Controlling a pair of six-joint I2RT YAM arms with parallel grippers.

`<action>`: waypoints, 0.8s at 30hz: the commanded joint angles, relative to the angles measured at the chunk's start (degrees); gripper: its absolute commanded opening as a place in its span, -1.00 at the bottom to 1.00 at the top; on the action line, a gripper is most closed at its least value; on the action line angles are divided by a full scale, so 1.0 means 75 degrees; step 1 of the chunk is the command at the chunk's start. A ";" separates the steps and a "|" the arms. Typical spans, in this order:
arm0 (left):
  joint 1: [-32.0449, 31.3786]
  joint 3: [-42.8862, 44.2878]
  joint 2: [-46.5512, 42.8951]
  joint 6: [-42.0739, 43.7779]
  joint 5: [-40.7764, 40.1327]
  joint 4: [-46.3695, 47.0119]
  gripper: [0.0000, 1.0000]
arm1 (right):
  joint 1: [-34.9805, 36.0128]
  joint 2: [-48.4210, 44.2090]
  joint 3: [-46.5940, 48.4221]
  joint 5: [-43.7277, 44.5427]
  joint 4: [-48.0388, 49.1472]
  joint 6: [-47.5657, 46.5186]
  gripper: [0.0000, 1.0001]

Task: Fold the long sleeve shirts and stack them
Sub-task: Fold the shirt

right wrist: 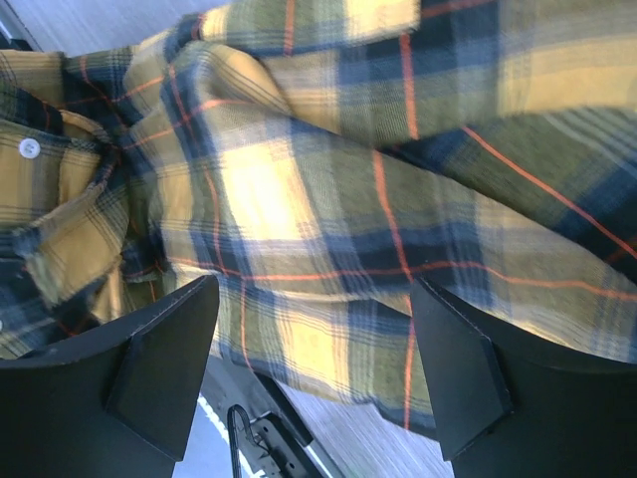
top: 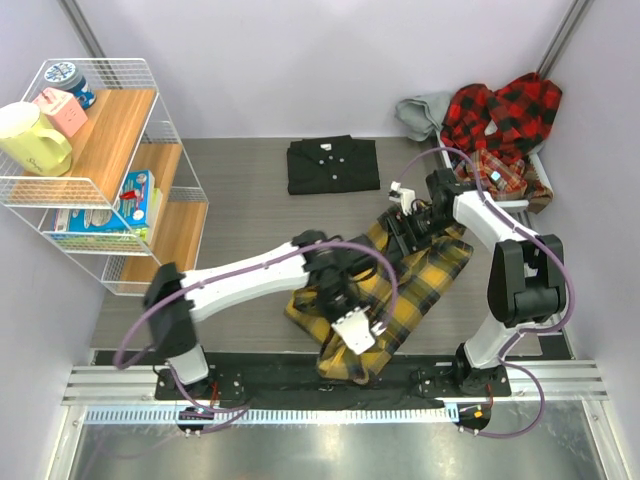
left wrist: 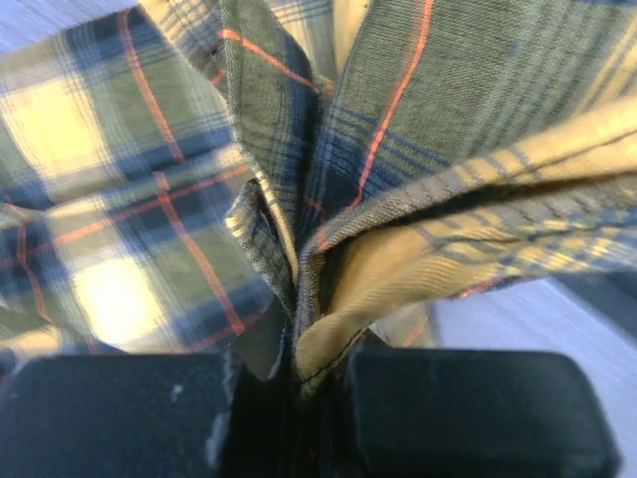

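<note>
The yellow-and-black plaid shirt (top: 425, 275) lies crumpled on the table between the two arms. My left gripper (top: 362, 350) is shut on a bunched fold of that shirt's near edge; in the left wrist view the fabric (left wrist: 398, 149) fans out from the pinch between the shut jaws (left wrist: 296, 366). My right gripper (top: 402, 238) hovers open over the shirt's far part, and the plaid cloth (right wrist: 328, 199) lies beyond its spread fingers (right wrist: 164, 368), not between them. A plain black shirt (top: 333, 165) lies folded at the back centre. Red-and-black plaid shirts (top: 505, 112) are heaped at the back right.
A white wire shelf (top: 150, 215) with wooden boards, mugs (top: 35, 138) and boxes stands at the left. A grey cloth (top: 424, 110) lies beside the red heap. The metal rail (top: 330, 385) runs along the near edge of the table.
</note>
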 commanded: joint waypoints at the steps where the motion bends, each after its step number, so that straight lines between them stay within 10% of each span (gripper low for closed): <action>1: 0.0431 0.2092 0.1578 0.1492 0.0557 -0.1649 -0.87 | -0.0296 0.0066 0.0241 -0.0274 -0.0317 -0.0222 0.66; 13: 0.0900 0.3068 0.3690 0.2244 0.0217 -0.0681 -0.35 | -0.0754 0.0020 0.0311 0.0042 -0.0586 -0.0363 0.66; 19: 0.1322 0.2811 0.3165 0.0149 0.0697 0.1894 0.00 | -0.0754 -0.0004 0.0370 0.0195 -0.0680 -0.0433 0.66; 23: 0.1685 0.2587 0.2263 -0.1200 0.0802 0.2697 0.43 | -0.0754 0.0055 0.0487 0.0335 -0.0634 -0.0293 0.58; 24: 0.1929 0.2576 0.1936 -0.1654 0.0838 0.2674 0.91 | -0.0742 0.0032 0.0476 0.0370 -0.0599 -0.0258 0.55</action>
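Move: The held end of the plaid shirt goes to the shirt's own middle, which lies about 8 cm ahead of the left gripper, 8 cm to its right and some 11 cm below. The folded black shirt is 32 cm ahead and 2 cm left of that gripper. The right gripper, open, hovers with the plaid shirt's far part roughly 5 cm to its right, level fore and aft, and 7 cm lower. The clothes basket stands about 16 cm ahead and 20 cm right of the right gripper. Bring the left gripper, still pinching the plaid shirt's near end, about 8 cm diagonally forward and right over the shirt, then sink some 4 cm and open the fingers to let the cloth go. Carry on forward and right towards the right gripper, rising slightly at the end. Ease the open right gripper about 3 cm to the right over the shirt's far part. ##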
